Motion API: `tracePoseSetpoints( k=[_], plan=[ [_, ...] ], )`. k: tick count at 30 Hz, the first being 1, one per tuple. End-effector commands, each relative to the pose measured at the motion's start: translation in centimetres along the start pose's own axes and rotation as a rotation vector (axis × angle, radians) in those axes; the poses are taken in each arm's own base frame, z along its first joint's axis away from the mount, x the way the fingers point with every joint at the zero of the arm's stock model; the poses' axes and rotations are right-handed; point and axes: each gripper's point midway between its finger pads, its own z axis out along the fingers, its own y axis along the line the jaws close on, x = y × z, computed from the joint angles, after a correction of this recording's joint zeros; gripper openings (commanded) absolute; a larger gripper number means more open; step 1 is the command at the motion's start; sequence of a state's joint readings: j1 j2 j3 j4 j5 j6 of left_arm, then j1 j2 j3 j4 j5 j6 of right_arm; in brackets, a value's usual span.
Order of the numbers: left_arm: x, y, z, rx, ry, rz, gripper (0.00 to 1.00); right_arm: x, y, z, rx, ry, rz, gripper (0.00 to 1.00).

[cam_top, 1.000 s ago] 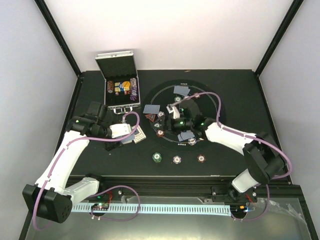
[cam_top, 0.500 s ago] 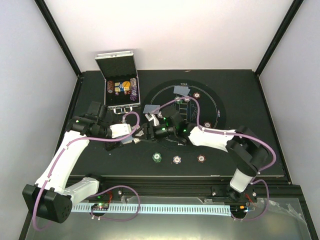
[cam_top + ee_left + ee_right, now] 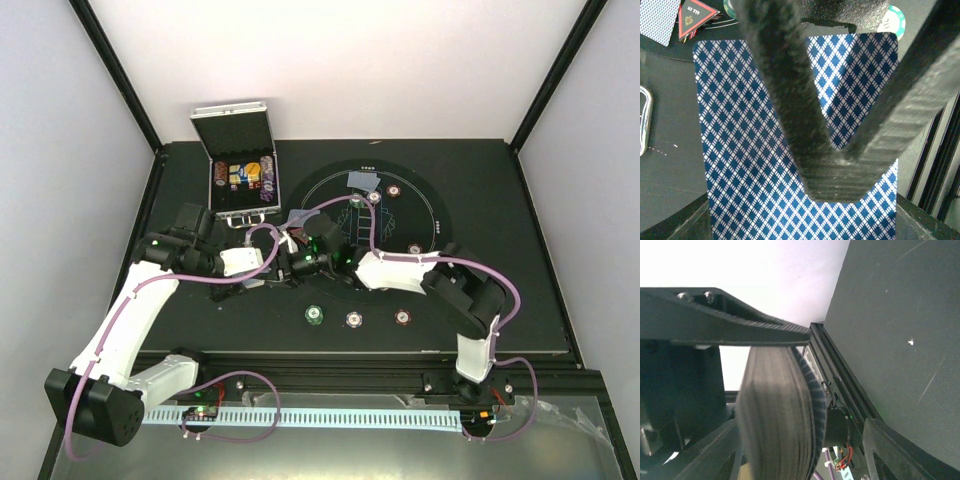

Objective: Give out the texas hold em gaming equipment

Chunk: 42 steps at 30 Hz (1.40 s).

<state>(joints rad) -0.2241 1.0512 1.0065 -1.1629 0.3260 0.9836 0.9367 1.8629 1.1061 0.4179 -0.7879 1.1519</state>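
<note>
My left gripper is shut on a deck of cards with blue diamond backs, clamped by its long sides, left of the round mat. My right gripper has reached across to the deck. Its black ribbed finger lies across the top card. In the right wrist view the deck stands edge-on between my jaws, with a gap beside the top card. Two cards and several chips lie on the mat. A red triangle token lies beyond the deck.
The open silver case stands at the back left. A green chip, a white chip and a brown-red chip lie in a row before the mat. Another card lies at the mat's left edge. The right arm crosses the mat's near half.
My right gripper has swung left from the middle of the mat to the deck in the left gripper. The left arm has held still.
</note>
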Motion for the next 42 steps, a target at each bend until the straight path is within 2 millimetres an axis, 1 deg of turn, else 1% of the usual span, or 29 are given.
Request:
tracePoseSetpoints(
  k=[1,6,11,15,19,21,27,30,36,42],
  plan=[
    [-0.9,-0.2,-0.9,-0.002,-0.037,0.017,0.01,-0.4,1.1,0.9,-0.045,0.019,-0.019,0.66],
    [-1.0,-0.2,-1.0,-0.005,-0.04,0.022,0.02,-0.6,0.8,1.5,-0.045,0.029,-0.013,0.6],
    [-1.0,-0.3,-1.1,-0.005,-0.04,0.022,0.02,-0.6,-0.7,1.5,-0.028,0.03,0.011,0.58],
    [-1.0,-0.2,-1.2,-0.011,-0.041,0.025,0.02,-0.9,-1.9,0.8,-0.022,0.013,0.031,0.54],
    [-1.1,-0.2,-1.4,-0.02,-0.045,0.031,0.02,-1.0,-2.6,-0.2,-0.001,0.0,0.03,0.53],
    [-1.1,-0.2,-1.4,-0.02,-0.044,0.031,0.02,-0.9,-2.9,-0.7,0.012,-0.001,0.03,0.5],
    [-1.1,-0.3,-1.1,-0.004,-0.045,0.022,0.02,-0.6,-2.6,-1.6,0.03,-0.005,0.009,0.41],
    [-1.3,-0.4,-1.0,0.011,-0.052,0.017,0.02,-0.3,-2.3,-1.9,0.033,-0.001,-0.005,0.36],
    [-1.4,-0.3,-0.7,0.024,-0.05,0.008,0.02,0.0,-2.3,-2.3,0.062,0.006,-0.02,0.28],
    [-1.2,-0.1,-0.8,0.012,-0.043,0.012,0.02,0.1,-2.6,-2.9,0.096,0.004,-0.03,0.25]
  ],
)
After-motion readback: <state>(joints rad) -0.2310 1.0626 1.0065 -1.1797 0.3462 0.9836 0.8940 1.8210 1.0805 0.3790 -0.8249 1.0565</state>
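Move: The card deck, held by its edges in the left fingers, has its middle about 3 cm right of the left hand and 1 cm below it. From the right hand it lies roughly 3 cm to the left, level with it, with the fingers already astride it. On the table some 16 cm lower, counted from the right hand, are the red triangular sign 8 cm ahead and 4 cm right, a green chip 4 cm ahead and 7 cm right, and the green chip stack 11 cm back and 7 cm right. The deck stays in the left hand's unchanged grip while the right fingers first slip about 1 cm farther left over it, sinking slightly. They pause, then draw back to the right by almost 3 cm, rising about 1 cm on the way. The right fingers close throughout, to well under half their starting gap, one coming down on the blue back and the other behind the deck. ##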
